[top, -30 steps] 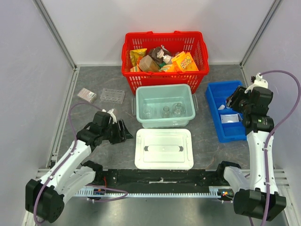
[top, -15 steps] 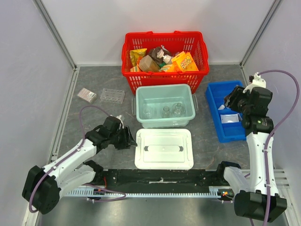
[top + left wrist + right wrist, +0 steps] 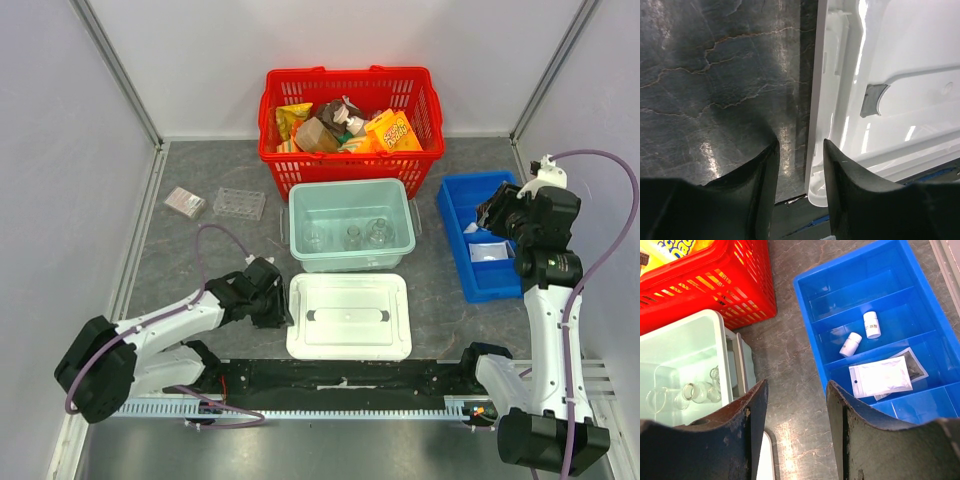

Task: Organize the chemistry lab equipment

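Observation:
Three clear glass flasks (image 3: 347, 237) stand in the mint-green bin (image 3: 350, 190); the right wrist view shows the flasks (image 3: 699, 391) too. Two white vials (image 3: 871, 324) and flat packets (image 3: 881, 377) lie in the blue divided tray (image 3: 452, 205). The clear well plate (image 3: 240, 204) and a small packet (image 3: 185, 202) lie on the table at far left. My left gripper (image 3: 283, 305) is low at the white lid's (image 3: 348, 316) left edge. It is open (image 3: 800, 150), its fingers straddling the lid's rim (image 3: 816, 125). My right gripper (image 3: 797, 390) hangs open and empty over the blue tray.
A red basket (image 3: 345, 150) holding packaged goods stands behind the bin. The enclosure walls close in left, right and back. The blue tray's (image 3: 812, 335) near compartments hold nothing I can see.
My left arm has swung right and down from the open table to the lid's left edge, its jaws narrowing. The right arm has barely shifted.

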Controlling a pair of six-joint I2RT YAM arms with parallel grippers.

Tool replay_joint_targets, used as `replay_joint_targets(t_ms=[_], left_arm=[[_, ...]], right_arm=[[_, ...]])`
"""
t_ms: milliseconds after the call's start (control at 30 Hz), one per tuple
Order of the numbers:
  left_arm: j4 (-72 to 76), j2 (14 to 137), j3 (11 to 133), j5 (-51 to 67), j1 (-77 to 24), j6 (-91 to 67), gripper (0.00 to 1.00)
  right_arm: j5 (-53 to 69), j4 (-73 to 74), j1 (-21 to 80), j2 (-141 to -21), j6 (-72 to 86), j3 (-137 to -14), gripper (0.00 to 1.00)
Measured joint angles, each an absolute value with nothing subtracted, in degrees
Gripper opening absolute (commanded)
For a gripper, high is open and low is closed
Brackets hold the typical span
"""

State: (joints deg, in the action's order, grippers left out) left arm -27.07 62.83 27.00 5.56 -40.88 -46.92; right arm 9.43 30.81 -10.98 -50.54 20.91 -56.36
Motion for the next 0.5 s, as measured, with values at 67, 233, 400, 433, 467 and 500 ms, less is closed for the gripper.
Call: replay_joint_targets(t_ms=[67, 233, 400, 433, 467, 500], left_arm=[[-26.81, 63.99, 27.11, 4.69, -41.91, -47.35, 0.47], [-25.63, 66.43, 28.56, 2.17, -45.95, -48.42, 0.42], [-25.1, 68.97, 29.76, 0.91, -47.97, -49.3, 0.27], [-25.21, 69.17, 29.93, 0.56, -48.23, -49.47, 0.24], [-25.26, 69.23, 30.02, 0.36, -48.47, -49.63, 0.21], [-25.36, 69.21, 30.04, 0.14, -48.66, -49.78, 0.18]], right_arm=[[9.43, 30.79, -10.98, -50.33, 20.91, -56.34, 0.57], [9.72, 30.63, -10.98, -49.84, 20.95, -55.77, 0.57], [10.85, 30.65, -10.92, -49.04, 21.26, -55.7, 0.57], [11.07, 30.65, -10.7, -48.64, 21.43, -55.7, 0.57], [11.2, 30.68, -10.63, -48.36, 21.5, -55.7, 0.58], [11.33, 30.68, -10.59, -48.03, 21.56, -55.7, 0.58]])
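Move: The white lid lies flat with its middle about 14 cm to the left gripper's right, 1 cm ahead and barely lower; the near half of its left rim is already between the half-open fingertips. The green bin stands some 20 cm ahead and 14 cm right, the clear well plate about 27 cm ahead and 11 cm left. From the raised right gripper, the lid's middle is roughly 33 cm left, 15 cm back and 25 cm down. Shut the left fingers on the lid's left rim: slide the left gripper about 2 cm to the right, sinking less than 1 cm, with the fingers kept pointing down. Late in the slide, close them from about half open to a quarter, one finger outside the rim and the other on its inner side, bringing them into contact with the lid. ##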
